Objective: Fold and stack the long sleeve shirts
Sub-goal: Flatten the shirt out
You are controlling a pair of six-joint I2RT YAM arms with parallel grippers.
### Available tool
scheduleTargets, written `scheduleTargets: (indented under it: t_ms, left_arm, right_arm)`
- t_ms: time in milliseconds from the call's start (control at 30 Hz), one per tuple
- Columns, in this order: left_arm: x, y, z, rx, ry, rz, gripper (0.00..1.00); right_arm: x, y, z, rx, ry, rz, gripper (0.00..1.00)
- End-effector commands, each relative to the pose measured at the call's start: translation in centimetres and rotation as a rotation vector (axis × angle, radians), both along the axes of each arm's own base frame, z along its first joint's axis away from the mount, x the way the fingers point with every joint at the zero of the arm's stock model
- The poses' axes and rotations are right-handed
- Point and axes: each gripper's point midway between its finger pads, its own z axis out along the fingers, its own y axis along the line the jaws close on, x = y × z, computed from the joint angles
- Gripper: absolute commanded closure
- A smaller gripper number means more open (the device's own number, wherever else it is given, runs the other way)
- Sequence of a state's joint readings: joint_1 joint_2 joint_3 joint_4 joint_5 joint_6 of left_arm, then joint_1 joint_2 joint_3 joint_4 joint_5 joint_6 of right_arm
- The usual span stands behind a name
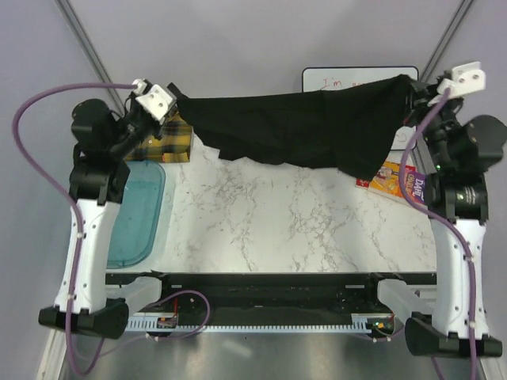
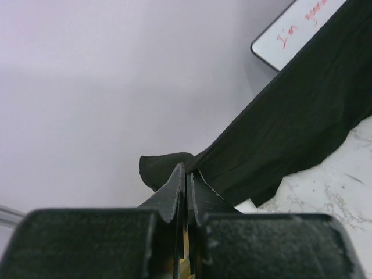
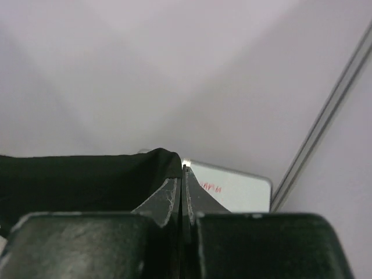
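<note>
The black shirt [image 1: 297, 127] hangs stretched in the air across the back of the table, held at both ends. My left gripper [image 1: 176, 96] is shut on its left corner; in the left wrist view [image 2: 187, 170] the cloth [image 2: 290, 116] runs off to the right from the pinched tip. My right gripper [image 1: 413, 85] is shut on the right corner, and the right wrist view [image 3: 182, 168] has the black cloth [image 3: 81, 180] draped to the left of the fingers. The yellow-and-black plaid shirt [image 1: 170, 142] lies at the back left, mostly hidden by my left arm.
A translucent blue tub [image 1: 139, 214] sits on the table's left side beside my left arm. A white board with red writing [image 1: 341, 77] lies at the back behind the black shirt. Colourful packets [image 1: 400, 182] lie at the right, by my right arm.
</note>
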State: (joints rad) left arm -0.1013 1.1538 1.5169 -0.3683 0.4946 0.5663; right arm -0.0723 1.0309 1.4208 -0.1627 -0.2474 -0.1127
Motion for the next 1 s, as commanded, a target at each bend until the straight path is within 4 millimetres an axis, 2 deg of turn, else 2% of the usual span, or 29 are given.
scheduleTargets:
  t_ms: [0,33,67,100,133,200,233,300,333,367,400,433,467,500,533,567,600,667,700,733,767,800,867,900,967]
  left_arm:
    - [-6.6,1.4,5.5,-0.088,-0.116,0.049,0.98]
    - [-7.7,1.6,6.7,-0.104,-0.146,0.057,0.98]
    - [-9.5,2.1,8.1,-0.117,-0.196,0.074,0.98]
    - [-10.4,2.3,9.0,-0.133,-0.220,0.078,0.98]
    - [-11.6,2.6,10.4,-0.149,-0.258,0.085,0.98]
    - [-13.8,3.4,12.6,-0.197,-0.326,0.115,0.98]
    - [-15.1,3.7,14.3,-0.219,-0.372,0.120,0.98]
    - [-16.6,4.1,16.3,-0.262,-0.422,0.127,0.98]
    - [-18.3,4.3,18.2,-0.284,-0.474,0.122,0.98]
    - [-19.1,4.4,19.2,-0.304,-0.494,0.122,0.98]
    - [-19.0,4.3,20.0,-0.328,-0.493,0.114,0.98]
    - [-20.8,4.5,22.0,-0.347,-0.546,0.103,0.98]
    - [-21.1,4.5,22.8,-0.360,-0.559,0.098,0.98]
    - [-20.5,4.4,23.3,-0.366,-0.558,0.097,0.98]
    - [-21.5,4.6,24.8,-0.378,-0.596,0.094,0.98]
    - [-21.4,4.8,25.4,-0.383,-0.608,0.106,0.98]
    - [-21.6,5.0,26.1,-0.368,-0.632,0.115,0.98]
    - [-18.8,5.0,25.6,-0.337,-0.605,0.141,0.98]
    - [-17.6,5.1,25.2,-0.309,-0.598,0.162,0.98]
    - [-14.9,5.0,23.6,-0.278,-0.545,0.178,0.98]
    - [-13.3,4.9,22.4,-0.256,-0.510,0.185,0.98]
    - [-10.4,4.6,19.6,-0.205,-0.442,0.194,0.98]
    - [-7.2,3.8,16.0,-0.165,-0.361,0.177,0.98]
    - [-4.4,3.5,12.0,-0.132,-0.272,0.177,0.98]
    - [-1.0,3.0,8.0,-0.103,-0.206,0.170,0.98]
  right_arm:
    - [-8.9,-1.9,11.3,0.031,-0.360,-0.132,1.00]
    - [-11.5,-1.9,12.9,0.026,-0.423,-0.144,1.00]
    - [-12.9,-2.0,13.7,0.016,-0.460,-0.153,1.00]
    - [-14.2,-2.0,14.6,0.013,-0.499,-0.163,1.00]
    - [-16.5,-1.9,15.7,0.009,-0.550,-0.168,1.00]
    - [-19.1,-2.0,16.9,-0.004,-0.609,-0.191,1.00]
    - [-20.7,-2.0,18.1,-0.007,-0.659,-0.195,1.00]
    - [-22.8,-2.2,19.6,-0.021,-0.719,-0.221,1.00]
    - [-24.4,-2.2,20.9,-0.021,-0.766,-0.231,1.00]
    - [-25.2,-2.3,21.7,-0.022,-0.791,-0.240,1.00]
    - [-25.2,-2.4,22.4,-0.035,-0.809,-0.256,1.00]
    - [-26.9,-2.6,23.8,-0.031,-0.859,-0.272,1.00]
    - [-27.7,-2.6,24.7,-0.032,-0.898,-0.283,1.00]
    - [-26.6,-2.9,25.2,-0.052,-0.898,-0.303,1.00]
    - [-27.4,-3.0,26.2,-0.051,-0.931,-0.314,1.00]
    - [-27.3,-3.0,26.8,-0.057,-0.954,-0.321,1.00]
    - [-25.9,-3.2,27.2,-0.073,-0.948,-0.329,1.00]
    - [-23.9,-2.8,27.2,-0.101,-0.937,-0.310,1.00]
    - [-21.3,-2.8,26.8,-0.113,-0.896,-0.295,1.00]
    - [-18.9,-2.5,25.7,-0.132,-0.847,-0.268,1.00]
    - [-17.0,-1.8,24.7,-0.162,-0.812,-0.226,1.00]
    - [-12.9,-1.5,21.9,-0.181,-0.718,-0.189,1.00]
    - [-8.9,-0.6,18.3,-0.212,-0.621,-0.121,1.00]
    - [-5.7,0.4,14.3,-0.242,-0.528,-0.041,1.00]
    - [-2.3,1.4,9.9,-0.256,-0.428,0.034,1.00]
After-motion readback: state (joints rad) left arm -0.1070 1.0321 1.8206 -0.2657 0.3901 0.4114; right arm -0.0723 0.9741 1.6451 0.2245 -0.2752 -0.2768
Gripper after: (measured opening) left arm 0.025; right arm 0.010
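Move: Both hands already pinch the shirt's upper corners well above the table; its middle hangs about 24 cm right of the left hand, 27 cm left of the right hand, some 15 cm below them. From the left hand, the plaid shirt lies 18 cm ahead, 12 cm left and 42 cm down. From the right hand, the whiteboard stands 23 cm ahead, 3 cm left and 35 cm down; the books are 6 cm ahead, 5 cm right and 46 cm down. Swinging the shirt up and back towards the bases, both hands rise together about 26 cm and draw back 25 to 28 cm, the fingers tipping steeply upward. Then they reverse into a quick forward and downward throw, levelling the wrists partway, still above and behind where they began. Both grippers stay shut on the corners. ##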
